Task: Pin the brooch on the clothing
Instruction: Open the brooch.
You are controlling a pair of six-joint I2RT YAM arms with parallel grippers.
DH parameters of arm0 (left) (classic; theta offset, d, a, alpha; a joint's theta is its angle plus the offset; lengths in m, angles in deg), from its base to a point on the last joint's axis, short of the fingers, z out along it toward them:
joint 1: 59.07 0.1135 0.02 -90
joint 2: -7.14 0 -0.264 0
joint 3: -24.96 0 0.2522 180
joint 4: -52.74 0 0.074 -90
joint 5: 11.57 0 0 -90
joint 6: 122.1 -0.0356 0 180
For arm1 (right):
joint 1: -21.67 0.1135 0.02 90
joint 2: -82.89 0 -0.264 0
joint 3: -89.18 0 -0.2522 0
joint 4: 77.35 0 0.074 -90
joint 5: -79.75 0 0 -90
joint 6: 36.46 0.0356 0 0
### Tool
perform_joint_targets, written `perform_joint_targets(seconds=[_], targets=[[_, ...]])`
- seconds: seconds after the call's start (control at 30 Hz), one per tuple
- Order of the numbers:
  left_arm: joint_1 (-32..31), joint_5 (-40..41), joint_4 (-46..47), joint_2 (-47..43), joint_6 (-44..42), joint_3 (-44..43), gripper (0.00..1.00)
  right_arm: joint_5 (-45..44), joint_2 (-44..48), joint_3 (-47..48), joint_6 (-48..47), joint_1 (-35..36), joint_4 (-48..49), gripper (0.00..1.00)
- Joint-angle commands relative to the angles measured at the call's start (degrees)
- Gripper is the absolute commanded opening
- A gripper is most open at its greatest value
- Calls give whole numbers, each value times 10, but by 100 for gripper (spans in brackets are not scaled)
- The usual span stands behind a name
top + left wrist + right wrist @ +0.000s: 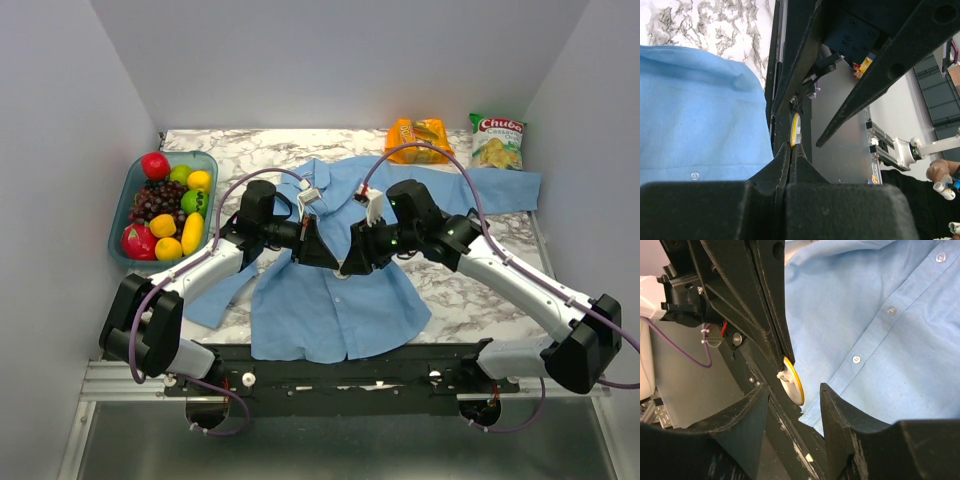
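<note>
The clothing, a light blue button-front shirt (340, 300), lies spread flat on the marble table, and it also shows in the left wrist view (700, 115) and in the right wrist view (880, 315). Above its middle my two grippers meet tip to tip. My left gripper (791, 147) is shut, and the brooch (795, 129) shows as a thin yellow edge between its tips. The right wrist view shows the brooch (793, 382) as a small disc with a yellow rim and a pale back. My right gripper (795, 390) stands open, with one finger on each side of it and not touching it.
A teal tub (128, 205) of toy fruit sits at the left. An orange snack bag (420, 138) and a green chips bag (497, 140) lie at the back right. The black mounting rail (330, 362) runs along the near edge below the shirt hem.
</note>
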Motion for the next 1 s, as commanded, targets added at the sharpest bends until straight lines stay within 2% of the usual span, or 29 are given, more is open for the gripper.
perform_joint_targets(seconds=[0.0, 0.2, 0.3, 0.97], targets=[[-1, 4, -1, -12, -8, -6, 0, 11, -9, -8, -5, 4, 29, 51], [-1, 4, 1, -10, -7, -7, 0, 13, -17, -6, -2, 5, 35, 36], [-2, 4, 2, -9, -6, -6, 0, 9, -16, -8, -2, 5, 34, 32], [-2, 2, 30, -9, 15, -1, 0, -88, -29, 4, -14, 28, -4, 23]])
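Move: The brooch stands edge-on in the left hand's shut fingertips, its middle about 2 cm to the right of that hand and level with it. From the right hand's open fingers, the brooch is about 1 cm ahead, 1 cm to the left and 1 cm lower, with the left fingertips some 3 cm to the left and 1 cm ahead. The middle of the clothing lies almost straight beneath both hands, some 16 cm down and about 1 cm ahead of the right. The right hand closes its fingers from about half open to a quarter open around the free end of the brooch, while it eases forward and down by about 1 cm each and slightly left towards the left fingertips, and ends pinching the brooch from both sides. The left hand stays almost in place and keeps its shut grip on the other end of the brooch, so both hands now hold the brooch in the air above the clothing. ##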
